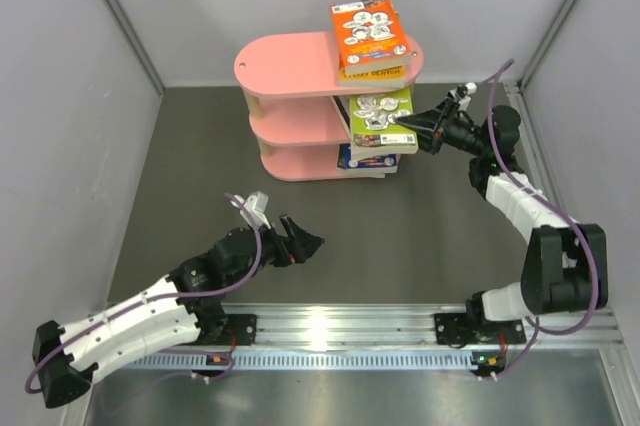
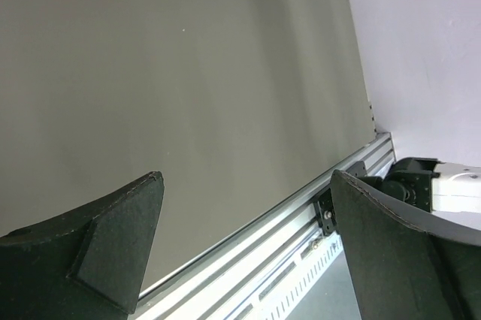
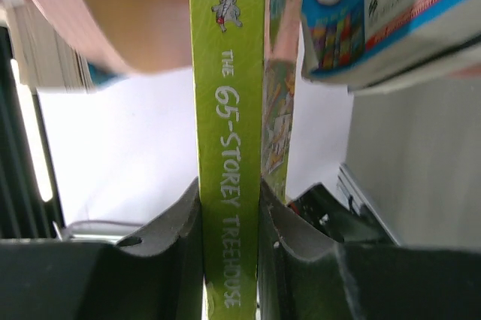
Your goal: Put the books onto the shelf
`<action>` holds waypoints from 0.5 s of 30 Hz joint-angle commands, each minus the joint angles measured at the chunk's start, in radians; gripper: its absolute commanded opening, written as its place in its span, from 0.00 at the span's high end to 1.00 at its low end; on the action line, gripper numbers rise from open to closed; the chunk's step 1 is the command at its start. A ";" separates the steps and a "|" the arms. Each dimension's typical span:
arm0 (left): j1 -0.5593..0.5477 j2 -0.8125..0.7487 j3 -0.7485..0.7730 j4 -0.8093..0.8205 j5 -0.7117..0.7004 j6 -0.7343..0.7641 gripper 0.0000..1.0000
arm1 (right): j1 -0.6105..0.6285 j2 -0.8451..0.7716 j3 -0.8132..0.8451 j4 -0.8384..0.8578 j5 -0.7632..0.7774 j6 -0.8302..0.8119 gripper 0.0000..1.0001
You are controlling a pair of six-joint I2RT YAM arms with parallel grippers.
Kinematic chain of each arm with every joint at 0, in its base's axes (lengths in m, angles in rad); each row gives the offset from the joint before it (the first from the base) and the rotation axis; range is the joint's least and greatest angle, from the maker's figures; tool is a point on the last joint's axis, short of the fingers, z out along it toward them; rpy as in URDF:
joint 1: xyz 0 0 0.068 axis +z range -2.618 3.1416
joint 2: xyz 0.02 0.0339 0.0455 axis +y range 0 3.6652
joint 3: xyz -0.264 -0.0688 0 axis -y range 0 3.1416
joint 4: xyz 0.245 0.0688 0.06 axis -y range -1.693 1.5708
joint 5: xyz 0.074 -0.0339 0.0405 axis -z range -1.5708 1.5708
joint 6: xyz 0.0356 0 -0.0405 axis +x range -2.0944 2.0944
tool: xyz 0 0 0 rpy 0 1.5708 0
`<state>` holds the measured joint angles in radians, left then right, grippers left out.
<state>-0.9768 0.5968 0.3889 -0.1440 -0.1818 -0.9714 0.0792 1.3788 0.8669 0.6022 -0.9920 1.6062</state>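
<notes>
The pink three-tier shelf (image 1: 285, 61) stands at the back of the table. An orange book (image 1: 370, 31) lies on its top board over a yellow-spined one (image 1: 372, 73). A lime book (image 1: 380, 111) sticks out from the right end of the middle tier, and my right gripper (image 1: 404, 127) is shut on its outer edge. In the right wrist view both fingers press the lime spine (image 3: 229, 132), the right gripper (image 3: 229, 200) holding it near the end. A blue book (image 1: 365, 158) lies on the bottom tier. My left gripper (image 1: 300, 241) hangs open over bare table with nothing between its fingers.
Grey walls close in the table on three sides. An aluminium rail (image 1: 330, 326) runs along the near edge and holds both arm bases. In the left wrist view the left gripper (image 2: 246, 177) faces that rail (image 2: 301, 222) and the right arm's base (image 2: 428, 185).
</notes>
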 commanded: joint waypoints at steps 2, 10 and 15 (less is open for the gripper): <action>-0.002 -0.035 -0.007 -0.025 -0.027 -0.001 0.03 | -0.025 0.072 0.139 0.274 0.000 0.129 1.00; -0.002 -0.035 -0.007 -0.035 -0.035 -0.001 0.03 | -0.032 0.221 0.319 0.304 -0.017 0.162 1.00; -0.002 -0.032 -0.007 -0.039 -0.048 0.003 0.03 | -0.038 0.316 0.373 0.291 -0.028 0.153 0.99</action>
<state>-0.9768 0.5674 0.3885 -0.1890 -0.2050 -0.9730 0.0566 1.6707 1.1511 0.7753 -1.0828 1.7550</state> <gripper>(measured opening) 0.971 0.253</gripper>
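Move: The green book is already pinched by its spine edge in the right hand, its middle about 4 cm ahead and 4 cm left. The space for it above the middle-shelf stack is centred about 9 cm ahead, 5 cm left and 1 cm up; that stack lies some 5 cm below the space. The orange book on top is 8 cm ahead, 5 left, 11 up. From the left hand the space lies about 26 cm ahead, 17 right, 16 up. The green book is slid forward, deeper under the top shelf and over the books on the middle shelf, by the right hand. It travels about 6 cm forward, lifting some 2.5 cm once under way, and slows at the end; the fingers keep their pinch on the spine and the wrist turns only slightly, about 5 degrees. ##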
